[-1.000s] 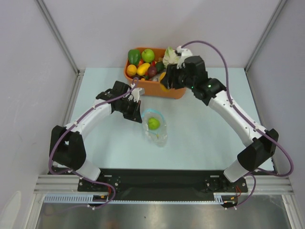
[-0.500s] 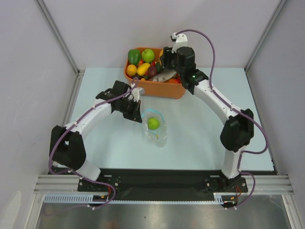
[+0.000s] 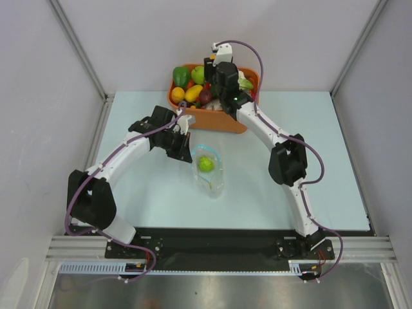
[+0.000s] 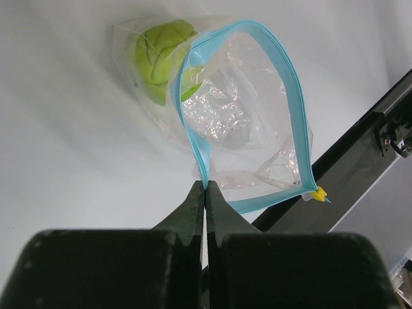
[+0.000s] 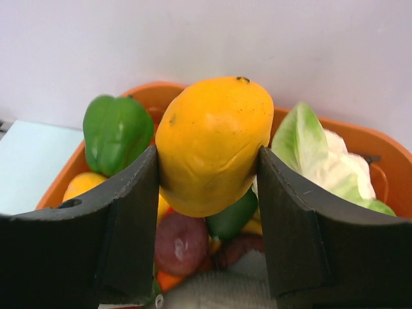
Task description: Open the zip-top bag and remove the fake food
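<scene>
The zip-top bag point(image 4: 244, 122) is held up open over the table, its light-blue zip strip point(image 4: 290, 84) spread into a loop. My left gripper point(image 4: 205, 187) is shut on the near edge of that strip. A lime-green round fruit point(image 4: 158, 55) sits inside the bag point(image 3: 209, 172) at its far end. Over the orange tub, my right gripper point(image 5: 207, 153) is shut on an orange-yellow round fruit point(image 5: 212, 129), one pad on each side. A grey-silver fish point(image 5: 219, 291) lies in the tub just below it.
The orange tub point(image 3: 228, 121) at the table's back holds a green pepper point(image 5: 116, 132), a cauliflower point(image 5: 322, 161), a purple fruit point(image 5: 183, 241) and other toy produce. Grey walls close in the back and sides. A black rail point(image 4: 360, 154) runs along the front.
My right arm has moved toward the back, over the tub, still holding the orange-yellow fruit. The left gripper has kept its grip on the strip, barely moving.
</scene>
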Controlling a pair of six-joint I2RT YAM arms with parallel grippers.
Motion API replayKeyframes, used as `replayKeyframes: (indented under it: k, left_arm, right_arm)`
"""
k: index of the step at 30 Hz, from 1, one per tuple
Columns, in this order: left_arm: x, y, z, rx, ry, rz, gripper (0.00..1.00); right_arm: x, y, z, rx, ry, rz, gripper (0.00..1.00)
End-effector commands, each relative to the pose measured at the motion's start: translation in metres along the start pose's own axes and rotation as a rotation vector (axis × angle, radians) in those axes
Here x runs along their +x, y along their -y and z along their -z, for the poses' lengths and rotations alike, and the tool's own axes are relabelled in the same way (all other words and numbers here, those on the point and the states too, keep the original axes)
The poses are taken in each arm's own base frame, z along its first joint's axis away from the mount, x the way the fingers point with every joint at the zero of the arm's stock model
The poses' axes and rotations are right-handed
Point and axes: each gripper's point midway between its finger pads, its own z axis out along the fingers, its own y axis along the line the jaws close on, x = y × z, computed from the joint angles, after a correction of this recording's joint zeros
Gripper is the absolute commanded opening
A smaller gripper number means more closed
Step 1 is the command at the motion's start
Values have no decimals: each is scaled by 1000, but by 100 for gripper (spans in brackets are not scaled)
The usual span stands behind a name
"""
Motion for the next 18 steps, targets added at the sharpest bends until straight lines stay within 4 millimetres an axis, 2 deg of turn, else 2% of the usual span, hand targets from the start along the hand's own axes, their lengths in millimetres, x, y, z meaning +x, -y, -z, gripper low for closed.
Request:
replayKeyframes:
  k: [1, 5, 6, 9, 15, 18]
  left_arm:
    - [-11, 1, 5, -7, 25, -24, 0]
    - [-12, 1, 6, -13, 29, -24, 0]
    - [-12, 0, 6, -16, 32, -25, 0]
    - [-12, 0, 6, -16, 32, -22, 0]
    - [-11, 0, 5, -16, 27, -21, 0]
    - [-11, 0, 5, -13, 27, -26, 0]
  right_arm:
    - [-35, -2, -9, 53, 107, 4, 33]
    - [-25, 3, -15, 78, 93, 12, 46]
    - [-22, 4, -15, 83, 87, 12, 58]
    - [-16, 11, -19, 67, 67, -5, 77]
    - [-21, 17, -21, 36, 66, -11, 82]
    - [-34, 14, -15, 11, 77, -13, 83]
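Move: The right hand still holds the orange food over the orange bin; the open spot for it lies about 4 cm ahead and 10 cm below. The green apple is some 6 cm ahead and 5 cm left of the hand, the cauliflower 4 cm ahead and 9 cm right, both about 10 cm down. From the left hand, still pinching the bag's rim, that spot is about 33 cm ahead, 7 cm right and 5 cm higher. The right fingers spread, letting go of the orange food, as the hand eases 3 cm forward, then right. ##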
